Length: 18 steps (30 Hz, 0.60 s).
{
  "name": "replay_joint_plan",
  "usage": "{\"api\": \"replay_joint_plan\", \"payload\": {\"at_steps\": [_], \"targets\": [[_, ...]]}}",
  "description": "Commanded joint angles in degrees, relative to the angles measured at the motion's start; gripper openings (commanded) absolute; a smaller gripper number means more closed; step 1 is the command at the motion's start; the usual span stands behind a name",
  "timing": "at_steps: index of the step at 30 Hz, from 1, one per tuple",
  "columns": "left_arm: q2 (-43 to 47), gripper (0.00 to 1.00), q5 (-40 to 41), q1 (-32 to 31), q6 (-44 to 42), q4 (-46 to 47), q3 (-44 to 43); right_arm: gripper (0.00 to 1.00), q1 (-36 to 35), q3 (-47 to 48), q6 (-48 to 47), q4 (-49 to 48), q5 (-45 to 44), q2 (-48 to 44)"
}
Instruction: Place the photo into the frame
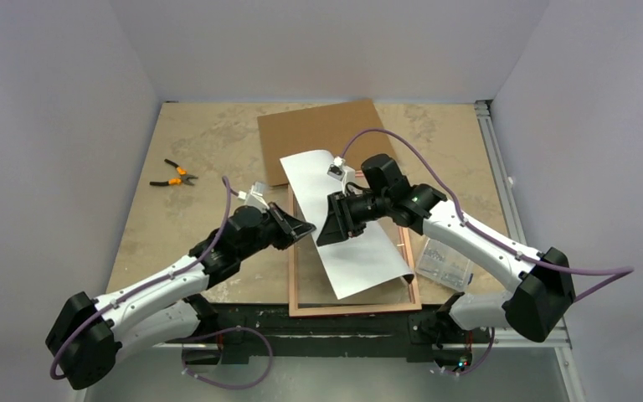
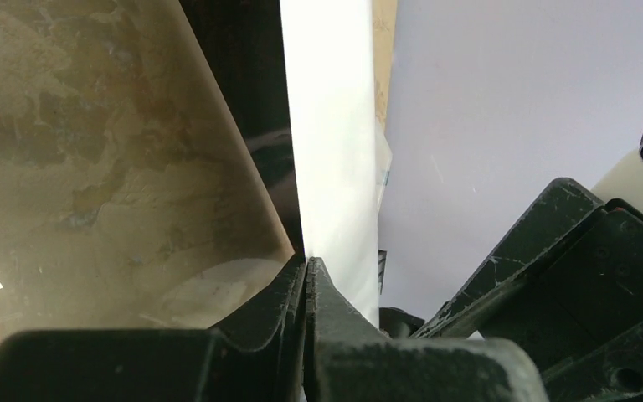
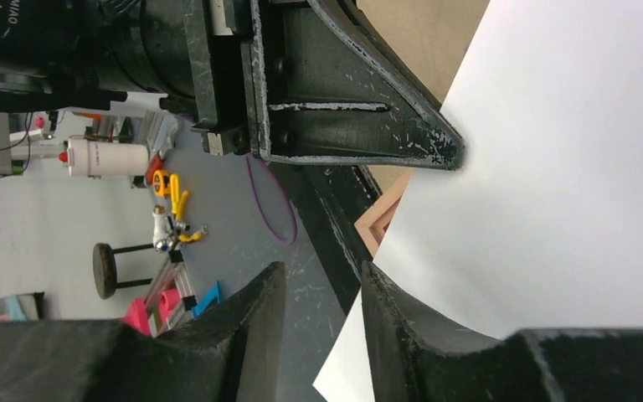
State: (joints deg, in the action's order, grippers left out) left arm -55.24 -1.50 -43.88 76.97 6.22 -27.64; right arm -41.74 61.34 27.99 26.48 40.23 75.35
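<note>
The photo (image 1: pixel 364 260) lies white back up, slanting across the frame (image 1: pixel 352 309), which rests on the table with its tan wood side showing. My left gripper (image 1: pixel 308 228) is shut on the photo's left edge. In the left wrist view the white sheet (image 2: pixel 335 126) runs straight up out of the closed jaws of that gripper (image 2: pixel 307 266). My right gripper (image 1: pixel 328 230) hangs close beside it, at the same edge, jaws apart. In the right wrist view this gripper (image 3: pixel 322 280) stands open. The photo (image 3: pixel 552 184) passes behind its right finger, with a frame corner (image 3: pixel 381 224) beyond.
A brown backing board (image 1: pixel 318 134) lies at the back, partly under the photo. Orange-handled pliers (image 1: pixel 173 176) sit at the left. A clear box of small parts (image 1: pixel 444 264) stands right of the frame. The left gripper's fingers (image 3: pixel 352 126) fill the top of the right wrist view.
</note>
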Motion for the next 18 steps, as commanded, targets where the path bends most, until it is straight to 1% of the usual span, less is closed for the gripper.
{"api": "replay_joint_plan", "payload": {"at_steps": [1,5,9,13,15,18], "targets": [[4.3,0.0,3.1,0.2,-2.6,-4.4,-1.0,0.44,-0.4,-0.7,0.7,-4.5,2.8,-1.1],[11.3,0.0,6.5,0.4,-4.1,-16.4,-1.1,0.61,-0.3,-0.5,1.1,-5.5,3.3,-1.0],[20.0,0.0,10.8,0.6,-5.0,-31.0,-2.0,0.76,-0.2,0.0,1.3,-5.2,0.4,-0.5],[27.8,0.0,13.8,0.8,-7.3,-44.3,-4.5,0.83,0.1,0.2,1.5,-4.5,-3.7,0.4],[29.5,0.0,15.0,0.8,-8.4,-49.9,-6.0,0.86,0.6,0.3,1.6,-3.7,-6.0,0.7],[29.0,0.0,16.6,0.8,-10.6,-56.1,-8.3,0.89,2.7,0.1,1.3,-1.7,-9.3,1.4]]}}
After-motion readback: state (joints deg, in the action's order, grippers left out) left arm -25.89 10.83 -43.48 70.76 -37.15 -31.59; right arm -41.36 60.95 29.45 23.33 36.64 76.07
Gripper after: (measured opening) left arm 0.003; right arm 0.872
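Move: My left hand already pinches the photo by its left edge. The photo's middle is about 8 cm to the right, and the frame's middle lies some 11 cm right, 6 cm back and 15 cm below. The cardboard lies about 23 cm ahead of this hand and 4 cm right, down on the table. From my right hand, already partly open, the frame's middle is some 7 cm back, 7 cm right and 19 cm below, the photo's about 3 cm right. I keep my left fingers shut on the photo's edge and draw it leftward about 11 cm and back about 5 cm, speeding up, at nearly the same height, away from my right hand. As it goes my left wrist rolls some 15 degrees, left side rising, and turns slightly counter-clockwise. My right fingers spread from partly to almost fully open above the photo's white back while that hand nearly stays put, easing forward barely 2 cm. ##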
